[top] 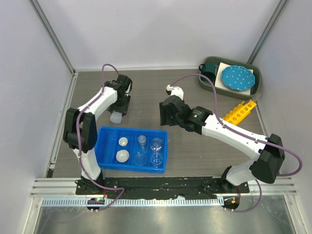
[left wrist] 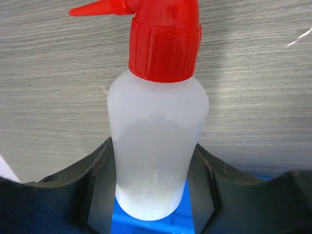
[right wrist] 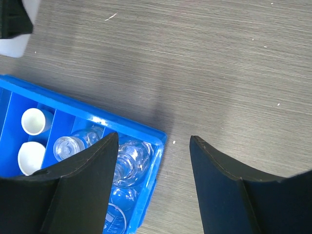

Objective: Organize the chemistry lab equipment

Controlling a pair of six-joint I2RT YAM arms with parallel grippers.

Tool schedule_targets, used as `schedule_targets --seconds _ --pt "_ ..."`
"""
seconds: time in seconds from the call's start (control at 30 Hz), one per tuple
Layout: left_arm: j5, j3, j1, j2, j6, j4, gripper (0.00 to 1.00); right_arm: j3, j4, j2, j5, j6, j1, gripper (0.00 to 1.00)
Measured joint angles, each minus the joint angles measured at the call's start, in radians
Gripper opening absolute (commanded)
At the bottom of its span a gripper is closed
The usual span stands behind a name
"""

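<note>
The white squeeze bottle (left wrist: pixel 156 141) with its red nozzle cap (left wrist: pixel 165 41) is held above the table just behind the blue bin (top: pixel 131 129). My left gripper (left wrist: pixel 153 148) is shut on the bottle's body, one finger against each side; from above the bottle (top: pixel 116 117) shows under the left gripper (top: pixel 120 108). The bin holds two small white dishes (top: pixel 123 142), a small beaker (top: pixel 142 141), a flask (top: pixel 156 144) and other clear glassware. My right gripper (top: pixel 165 114) hovers open and empty over the bin's far right corner (right wrist: pixel 158 134). The yellow tube rack (top: pixel 239 111) lies at the right.
A grey-green tray (top: pixel 257 80) at the back right holds a teal mug (top: pixel 209 68) and a blue dotted plate (top: pixel 237 78). Walls enclose the table at left, back and right. In the right wrist view the bin's dishes (right wrist: pixel 34 121) and glassware (right wrist: pixel 129 163) show below.
</note>
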Motion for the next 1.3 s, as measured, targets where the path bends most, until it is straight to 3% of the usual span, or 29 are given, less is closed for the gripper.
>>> schedule_targets --seconds 0.47,0.9,1.3 --pt "-0.1 0.007 -0.012 -0.289 -0.06 -0.153 0.47 0.0 -0.02 -0.025 0.014 -0.015 0.0 0.65" --pt "-0.105 -0.263 -0.104 -0.563 -0.241 -0.288 0.49 0.002 -0.077 -0.073 0.026 -0.012 0.0 0.65" --pt "-0.014 -0.364 -0.104 -0.709 -0.346 -0.357 0.54 0.005 -0.11 -0.075 0.05 0.026 0.027 0.65"
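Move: The left hand already holds the white bottle clear of the table, its red cap pointing away from the robot. The blue tray's empty left end lies about 17 cm back from this hand, 7 cm left and 5 cm below. At similar height, the white cup is some 14 cm back and 1 cm right, the white bowl 20 cm back and 1 cm right. From the right hand, that tray end is about 29 cm left, 6 cm back and 17 cm down. The left hand keeps its grip on the bottle's body and lifts it steeply by roughly 9 cm, tipping the fingertips a little farther forward, then swings it back towards the robot by about 18 cm in all, with a slight drift left, over the tray's far rim to above its left end. It stays high during the carry, sinking only a centimetre or two as the wrist turns some 10 degrees counter-clockwise, while the empty right hand eases a few centimetres right, back and up. ##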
